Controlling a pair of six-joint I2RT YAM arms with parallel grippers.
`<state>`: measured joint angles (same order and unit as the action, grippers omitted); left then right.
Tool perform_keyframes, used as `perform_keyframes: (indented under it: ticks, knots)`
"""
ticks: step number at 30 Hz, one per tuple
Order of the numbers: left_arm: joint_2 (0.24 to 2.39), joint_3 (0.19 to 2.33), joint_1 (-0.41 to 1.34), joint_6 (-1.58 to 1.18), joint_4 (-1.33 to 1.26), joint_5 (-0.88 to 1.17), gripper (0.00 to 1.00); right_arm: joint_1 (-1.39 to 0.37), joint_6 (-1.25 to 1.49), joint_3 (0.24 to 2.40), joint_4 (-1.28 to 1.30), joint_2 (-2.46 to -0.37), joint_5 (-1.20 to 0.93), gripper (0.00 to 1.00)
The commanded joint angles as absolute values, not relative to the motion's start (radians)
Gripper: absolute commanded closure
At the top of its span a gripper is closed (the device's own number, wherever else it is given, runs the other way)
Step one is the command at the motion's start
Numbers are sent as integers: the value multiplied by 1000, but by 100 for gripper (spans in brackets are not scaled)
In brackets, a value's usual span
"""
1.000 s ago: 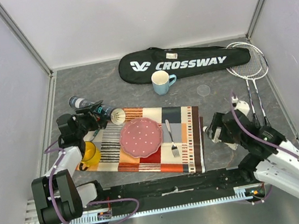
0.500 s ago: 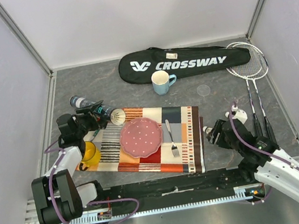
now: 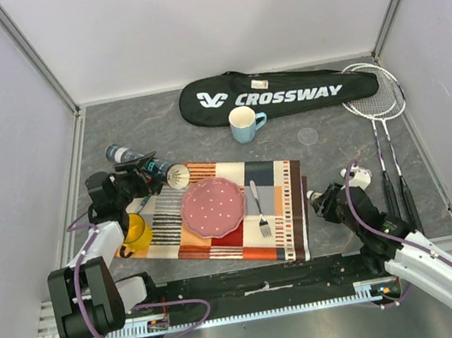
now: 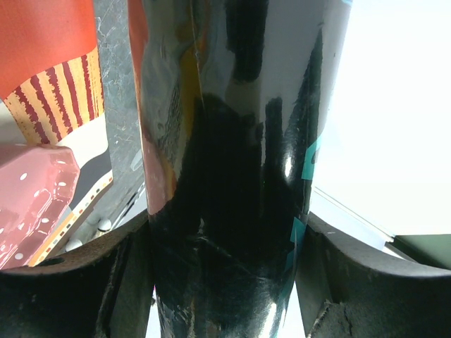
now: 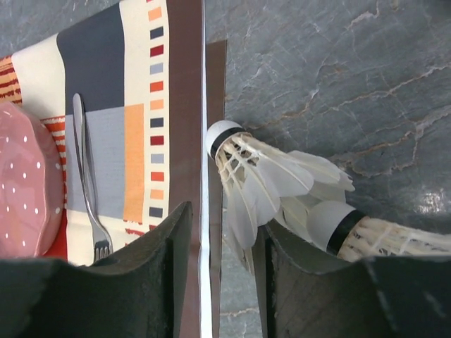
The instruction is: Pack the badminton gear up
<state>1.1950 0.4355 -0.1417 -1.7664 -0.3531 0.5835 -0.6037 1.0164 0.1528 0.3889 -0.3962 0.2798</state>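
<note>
My left gripper (image 3: 135, 181) is shut on the long dark tube (image 3: 146, 167), which lies aslant over the placemat's far left corner with a white shuttlecock (image 3: 178, 175) at its open end. Up close, the glossy tube (image 4: 232, 141) fills the gap of the left gripper (image 4: 225, 282). My right gripper (image 5: 222, 274) is low by the placemat's right edge, open but narrow. A shuttlecock (image 5: 246, 169) lies on the grey floor, its feathers reaching between the jaws against the right finger (image 5: 310, 282). A second shuttlecock (image 5: 345, 225) lies beside it. The black racket bag (image 3: 279, 95) and two rackets (image 3: 377, 109) lie at the back.
A striped placemat (image 3: 284, 203) carries a pink plate (image 3: 212, 205), a fork (image 3: 258, 207) and a yellow mug (image 3: 136, 230). A light blue cup (image 3: 243, 124) stands in front of the bag. Grey walls close in the sides and back.
The right gripper's jaws have narrowed around the shuttlecock's feathers, and the right arm has sunk lower and shifted slightly. The left arm and tube have not moved.
</note>
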Motion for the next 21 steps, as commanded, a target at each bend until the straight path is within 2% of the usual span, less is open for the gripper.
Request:
perform_keyframes:
  ticks: [1, 5, 7, 10, 14, 19, 21]
  knots:
    - [1166, 446, -137, -1755, -376, 620, 98, -600, 971, 140, 239, -440, 344, 56]
    - [1167, 445, -137, -1755, -376, 620, 98, -598, 861, 181, 209, -474, 382, 66]
    - [1166, 440, -137, -1753, -376, 618, 98, -598, 816, 202, 161, -482, 388, 84]
    - [1169, 437, -138, -1753, -377, 618, 98, -597, 761, 250, 129, -515, 397, 100]
    - [1166, 437, -138, -1753, -377, 620, 98, -595, 710, 311, 11, -532, 260, 100]
    - [1169, 442, -137, -1753, -377, 618, 98, -609, 646, 510, -158, -762, -290, 100]
    - [1167, 439, -137, -1752, -377, 617, 98, -644, 638, 649, -115, -875, -328, 100]
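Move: The shuttlecock to be taken lies just beneath and beyond the right hand's open fingers, its middle about 3 cm ahead and 2 cm down. The second shuttlecock is some 7 cm to the hand's right, 2 cm back and equally low; the fork lies about 17 cm left and 3 cm ahead, on the mat. From the left hand, the shuttlecock to be taken is roughly 44 cm right, 14 cm back and 12 cm down. Creeping forward almost level, the right hand shuts its half-open fingers on the nearer shuttlecock's skirt, pinching it, then rises about 12 cm while swinging ever faster left, some 8 cm, towards the tube mouth, ending 4–5 cm farther forward. The fingers tip up and turn counter-clockwise, each about 20 degrees; the left hand keeps the tube still. ##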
